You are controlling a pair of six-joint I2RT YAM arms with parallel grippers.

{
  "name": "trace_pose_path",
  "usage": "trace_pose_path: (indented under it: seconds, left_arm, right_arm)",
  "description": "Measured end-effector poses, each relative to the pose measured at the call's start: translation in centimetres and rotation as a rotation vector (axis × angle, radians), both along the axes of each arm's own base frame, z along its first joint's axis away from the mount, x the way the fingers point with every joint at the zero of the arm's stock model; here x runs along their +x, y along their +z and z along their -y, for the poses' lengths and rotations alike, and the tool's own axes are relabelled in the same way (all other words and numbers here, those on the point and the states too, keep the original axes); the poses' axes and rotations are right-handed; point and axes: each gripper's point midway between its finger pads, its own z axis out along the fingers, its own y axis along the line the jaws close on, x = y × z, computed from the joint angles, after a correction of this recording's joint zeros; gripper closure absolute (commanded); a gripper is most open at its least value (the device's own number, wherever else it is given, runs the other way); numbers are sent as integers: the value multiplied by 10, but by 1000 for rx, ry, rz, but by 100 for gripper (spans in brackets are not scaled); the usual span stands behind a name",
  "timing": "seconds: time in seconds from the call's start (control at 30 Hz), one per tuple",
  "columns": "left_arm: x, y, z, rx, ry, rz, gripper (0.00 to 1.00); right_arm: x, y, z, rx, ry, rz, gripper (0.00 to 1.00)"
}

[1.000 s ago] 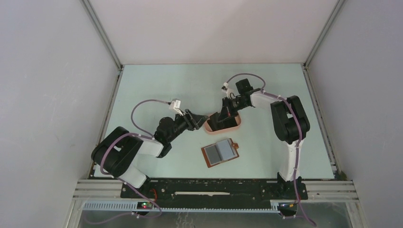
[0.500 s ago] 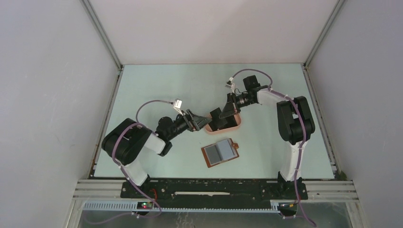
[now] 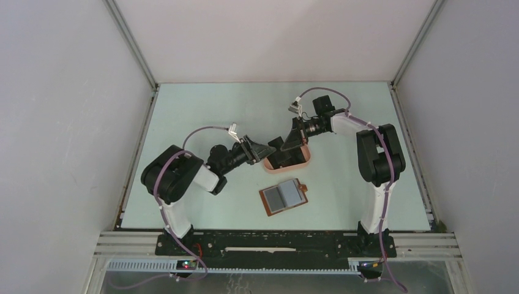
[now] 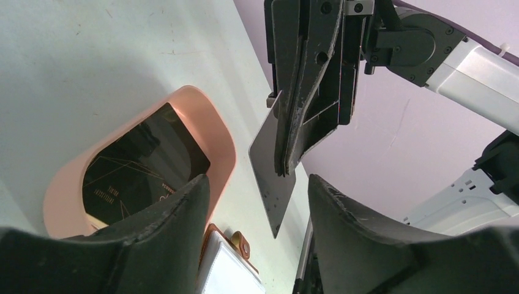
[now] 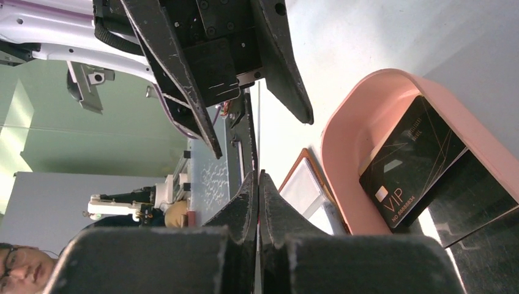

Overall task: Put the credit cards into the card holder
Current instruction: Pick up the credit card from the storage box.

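My right gripper [image 5: 257,177] is shut on a grey credit card [image 4: 273,184], held roughly flat above the pink tray's left end; in the right wrist view the card shows edge-on as a thin line [image 5: 257,122]. My left gripper [image 4: 257,182] is open, its fingers [image 4: 168,226] standing on either side of that card's corner without touching it. More black credit cards [image 5: 419,156] lie in the tray. The card holder [image 3: 283,196] lies open on the table, grey pockets up, in front of the tray. In the top view both grippers meet, left [image 3: 262,150] and right [image 3: 283,146].
The pink oval tray [image 3: 302,163] sits just behind the card holder. The card holder's snap tab [image 4: 240,244] sticks out from its right side. White walls enclose the table on three sides; the arm bases stand along the near edge.
The left arm shifted a little, its gripper staying close to the card. The right gripper lifted well up from the tray with the card.
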Motion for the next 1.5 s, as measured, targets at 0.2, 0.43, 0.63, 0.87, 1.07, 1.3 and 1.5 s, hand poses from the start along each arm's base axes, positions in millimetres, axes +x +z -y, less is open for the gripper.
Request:
trace_pose_path:
  seconds: [0.2,0.43,0.63,0.87,1.07,1.3,1.5]
  left_arm:
    - [-1,4,10,-27,-33,-13,68]
    - [-3,9,14,-68,-61,-43,100]
    - [-4,22,12,-152,-64,-104,100]
    - [-16,46,-3,-306,-60,-281,100]
    - [-37,101,-15,-510,-131,-419,100]
    - [-77,183,-39,-704,-249,-398,100]
    - [-109,226,-55,-766,-333,-310,100]
  right_arm:
    - [-1,1,0,1,-2,-32,100]
    - [-2,1,-1,-12,-10,-69,66]
    - [-8,2,-2,-47,-11,-95,38]
    - [-17,50,16,-75,-47,72,37]
    - [-39,129,34,-36,-97,360,37]
    - [-79,166,49,5,-137,552,36]
    - [-103,176,58,32,-161,630,31]
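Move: The credit card, already in the right hand's shut fingers, reaches across to the open left hand. Its middle lies about 4 cm to the right of the left hand point and 1 cm ahead, level with it. From the right hand it is some 3 cm left, 1 cm back and 1 cm lower. From the left hand, the storage box is about 5 cm right, 2 cm back and 10 cm below; the card holder is about 4 cm right, 15 cm back and 12 cm below. The card changes hands: the left hand eases about 1.5 cm right over its free end and shuts on it, then the right fingers open and let go. The left hand lifts the card some 22 cm, drawing 11 cm back and a little left while its wrist rotates about 50 degrees. The empty right hand rises some 18 cm away from the card, also going back and slightly right. ##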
